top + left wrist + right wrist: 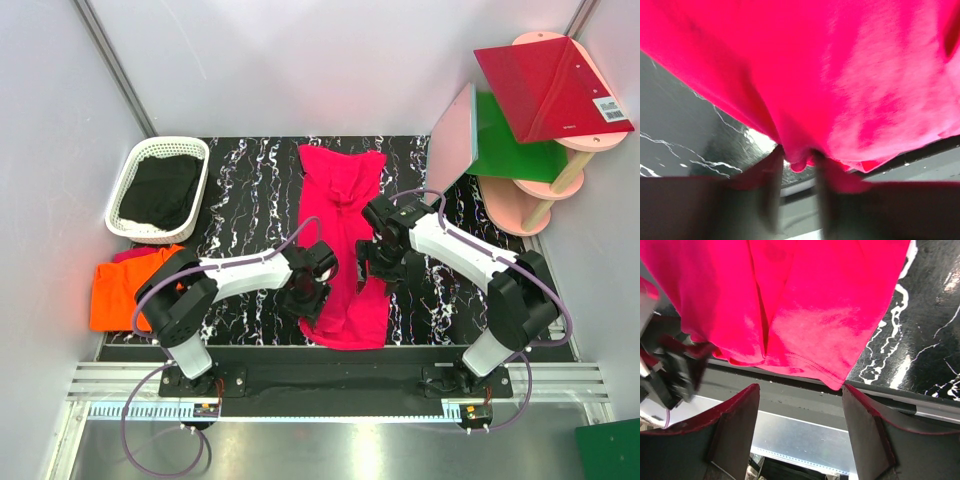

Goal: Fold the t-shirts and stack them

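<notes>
A hot pink t-shirt (345, 230) lies lengthwise down the middle of the black marbled table, its near hem hanging over the front edge. My left gripper (305, 300) is at the shirt's near left edge. In the left wrist view its blurred fingers (772, 175) are open, with a fold of the pink cloth (840, 75) between the tips (797, 155). My right gripper (385, 270) hovers over the shirt's right side; it stands open (801, 390) just short of the hem (805, 305), with nothing between its fingers. An orange t-shirt (120, 295) lies folded at the near left.
A white basket (140, 150) holding black cloth sits at the back left. Red (550, 85) and green (510, 140) stiff panels and a pink one (455, 140) lean on a pink stand at the back right. The table's metal front rail (320, 385) runs below the hem.
</notes>
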Motion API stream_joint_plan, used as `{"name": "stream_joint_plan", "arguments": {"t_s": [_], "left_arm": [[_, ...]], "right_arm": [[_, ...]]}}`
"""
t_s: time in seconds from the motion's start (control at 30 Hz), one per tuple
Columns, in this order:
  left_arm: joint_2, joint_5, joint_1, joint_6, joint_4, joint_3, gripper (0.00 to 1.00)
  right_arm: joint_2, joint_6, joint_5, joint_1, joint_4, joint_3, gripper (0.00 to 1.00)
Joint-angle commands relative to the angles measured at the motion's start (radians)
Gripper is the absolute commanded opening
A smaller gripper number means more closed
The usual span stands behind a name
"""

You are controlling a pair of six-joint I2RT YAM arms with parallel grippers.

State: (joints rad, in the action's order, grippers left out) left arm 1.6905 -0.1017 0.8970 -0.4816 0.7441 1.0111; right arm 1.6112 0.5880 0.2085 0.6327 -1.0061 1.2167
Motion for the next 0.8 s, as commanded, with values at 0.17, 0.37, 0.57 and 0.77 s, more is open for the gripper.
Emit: {"name": "stream_joint_plan", "arguments": {"t_s": [0.17,0.37,0.57,0.77], "left_arm": [[0.003,-0.07,0.031,-0.058,0.086,-0.083,0.7],[0.002,-0.059,0.056,-0.068,0.106,-0.105,0.64],[-0.121,-0.012,0.059,-0.061,0.22,-0.048,0.65],[-0.276,0.187,0.042,-0.058,0.314,0.188,0.71]], "right_arm": [[0.012,-0.03,0.054,0.002,0.014,0.006,0.75],[0.015,-0.033,0.045,0.004,0.014,0.004,0.75],[0.003,-0.068,-0.029,-0.001,0.008,0.049,0.75],[0.1,-0.151,-0.167,-0.053,0.03,0.188,0.74]]}}
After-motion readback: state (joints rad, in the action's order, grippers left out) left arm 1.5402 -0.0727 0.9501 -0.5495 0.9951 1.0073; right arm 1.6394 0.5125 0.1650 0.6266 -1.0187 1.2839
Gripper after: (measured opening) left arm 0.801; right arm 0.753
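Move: The near-left corner of the pink t-shirt is already between my left fingertips, about 1 cm below the hand point. From that hand, its near-right corner lies about 16 cm to the right and 5 cm back, and the collar end some 34 cm ahead and 7 cm right. From my right hand, the near-left corner is about 15 cm left, 6 cm back and 8 cm down. I open my left fingers to release the pinched hem corner, but keep the tips low on the cloth and drag it back over the table's front edge and a bit to the left, about 5 cm back and 3 cm left, the wrist tilting some 10 degrees. Then I lift straight off, about 4 cm up and slightly forward, fingers wide. ##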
